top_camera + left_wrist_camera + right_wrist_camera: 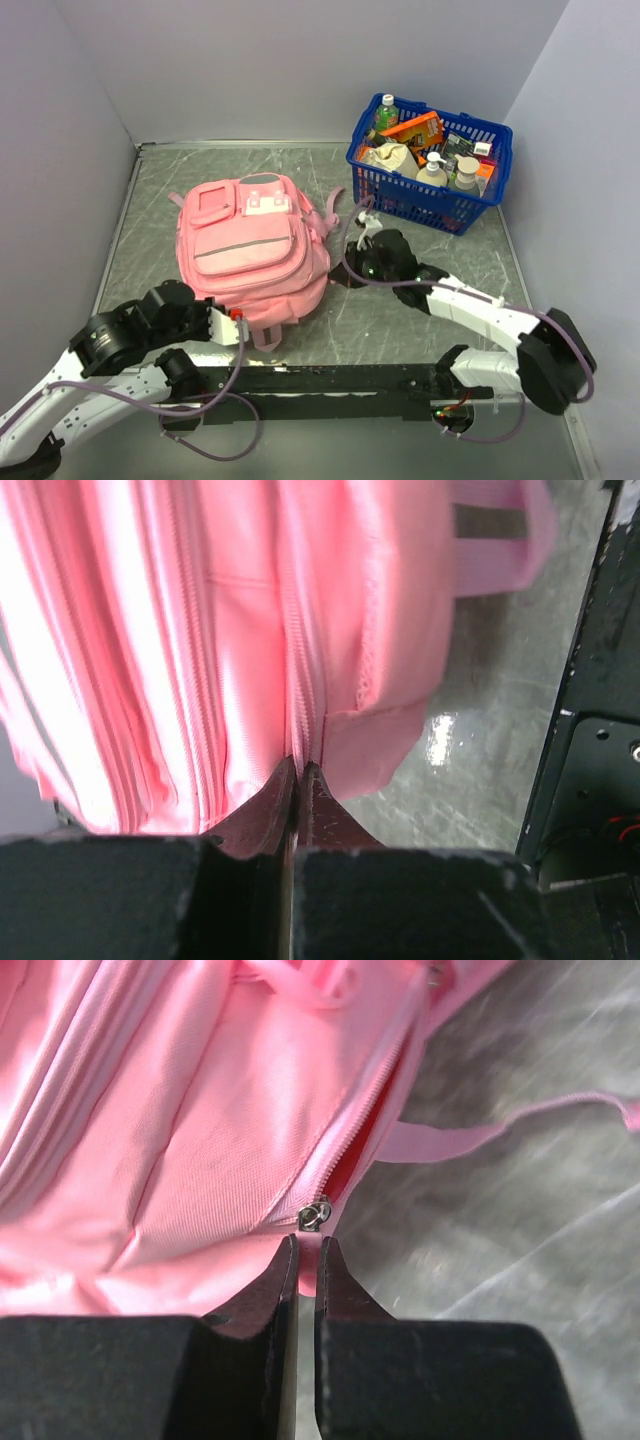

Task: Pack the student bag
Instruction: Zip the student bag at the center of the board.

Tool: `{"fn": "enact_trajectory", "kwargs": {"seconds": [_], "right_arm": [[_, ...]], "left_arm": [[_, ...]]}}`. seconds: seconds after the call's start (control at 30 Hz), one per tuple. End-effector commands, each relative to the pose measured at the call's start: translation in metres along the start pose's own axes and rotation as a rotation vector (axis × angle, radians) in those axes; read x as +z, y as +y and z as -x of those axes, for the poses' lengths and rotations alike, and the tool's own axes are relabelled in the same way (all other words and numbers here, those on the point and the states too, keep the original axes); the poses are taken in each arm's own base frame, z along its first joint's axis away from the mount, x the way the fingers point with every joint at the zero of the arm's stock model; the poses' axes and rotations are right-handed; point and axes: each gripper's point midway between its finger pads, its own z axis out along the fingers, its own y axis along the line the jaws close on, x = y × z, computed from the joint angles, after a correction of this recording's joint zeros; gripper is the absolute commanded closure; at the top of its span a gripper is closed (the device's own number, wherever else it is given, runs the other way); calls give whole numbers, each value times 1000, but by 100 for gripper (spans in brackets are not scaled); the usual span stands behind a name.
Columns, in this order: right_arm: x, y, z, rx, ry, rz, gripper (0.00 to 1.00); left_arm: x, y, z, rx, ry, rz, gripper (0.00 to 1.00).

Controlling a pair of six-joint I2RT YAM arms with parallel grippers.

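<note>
The student bag, a soft pink backpack, lies flat on the table with its front pockets facing up. My left gripper is at the bag's near edge. In the left wrist view it is shut, pinching the pink fabric at a zipper seam. My right gripper is at the bag's right side. It is shut on the pink zipper pull tab, just below the metal slider. Above the slider the zipper gapes slightly, showing a darker pink inside.
A blue plastic basket stands at the back right, filled with bottles, a carton and other items. A loose pink strap trails on the grey table to the bag's right. Walls close in the table on three sides.
</note>
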Motion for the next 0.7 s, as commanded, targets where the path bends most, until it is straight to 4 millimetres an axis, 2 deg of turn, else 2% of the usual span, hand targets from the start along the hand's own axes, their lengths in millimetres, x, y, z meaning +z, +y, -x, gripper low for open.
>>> {"fn": "enact_trajectory", "kwargs": {"seconds": [0.0, 0.07, 0.13, 0.17, 0.2, 0.23, 0.27, 0.3, 0.37, 0.4, 0.47, 0.5, 0.53, 0.6, 0.67], "right_arm": [[-16, -53, -15, 4, -86, -243, 100], [-14, -43, -33, -5, -44, -204, 100], [-9, -47, -47, 1, 3, -226, 100], [-6, -49, -50, 2, 19, -235, 100], [-4, -51, -44, -3, 11, -248, 100], [1, -59, -44, -7, 23, -279, 100], [3, -71, -32, 6, 0, -317, 100], [6, -72, -13, 7, -31, -327, 100], [16, -84, 2, 34, -37, -347, 100], [19, -85, 30, 44, -82, -341, 100], [35, -96, 40, 56, -48, -360, 100], [40, -90, 70, 39, -84, -352, 100], [50, -96, 66, 31, -48, -370, 100], [58, -90, 85, 10, -58, -346, 100], [66, -91, 92, 3, -68, -326, 98]], "left_arm": [[-30, 11, -55, -61, 245, 159, 99], [-26, 14, -57, -99, 264, 186, 98], [-24, 13, -57, -118, 262, 193, 99], [-23, 12, -58, -122, 258, 195, 99], [-22, 12, -58, -126, 256, 194, 99], [-22, 10, -58, -129, 254, 186, 99], [-22, 10, -58, -134, 256, 191, 99], [-23, 10, -58, -140, 257, 195, 99], [-28, 9, -60, -139, 267, 188, 99], [-30, 8, -62, -136, 273, 188, 99], [-38, 7, -66, -116, 274, 191, 99], [-41, 5, -67, -110, 269, 185, 99], [-45, 5, -65, -102, 251, 186, 99], [-49, -2, -72, -83, 264, 168, 99], [-51, -3, -71, -67, 240, 171, 99]]}}
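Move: The right hand already pinches the main zip's pull at the student bag's near right side; the zip's far slider, across the open gap, lies about 10 cm ahead and 4 cm left. The bag's middle is some 18 cm left and 5 cm ahead, and a loose strap roughly 9 cm ahead, 2 cm right and 5 cm lower. From the left hand, still gripping the bag's near edge, the far slider is about 15 cm ahead and 20 cm right. The right hand backs 4 cm, then drags the pinched zip pull 11 cm forward towards the far slider. ##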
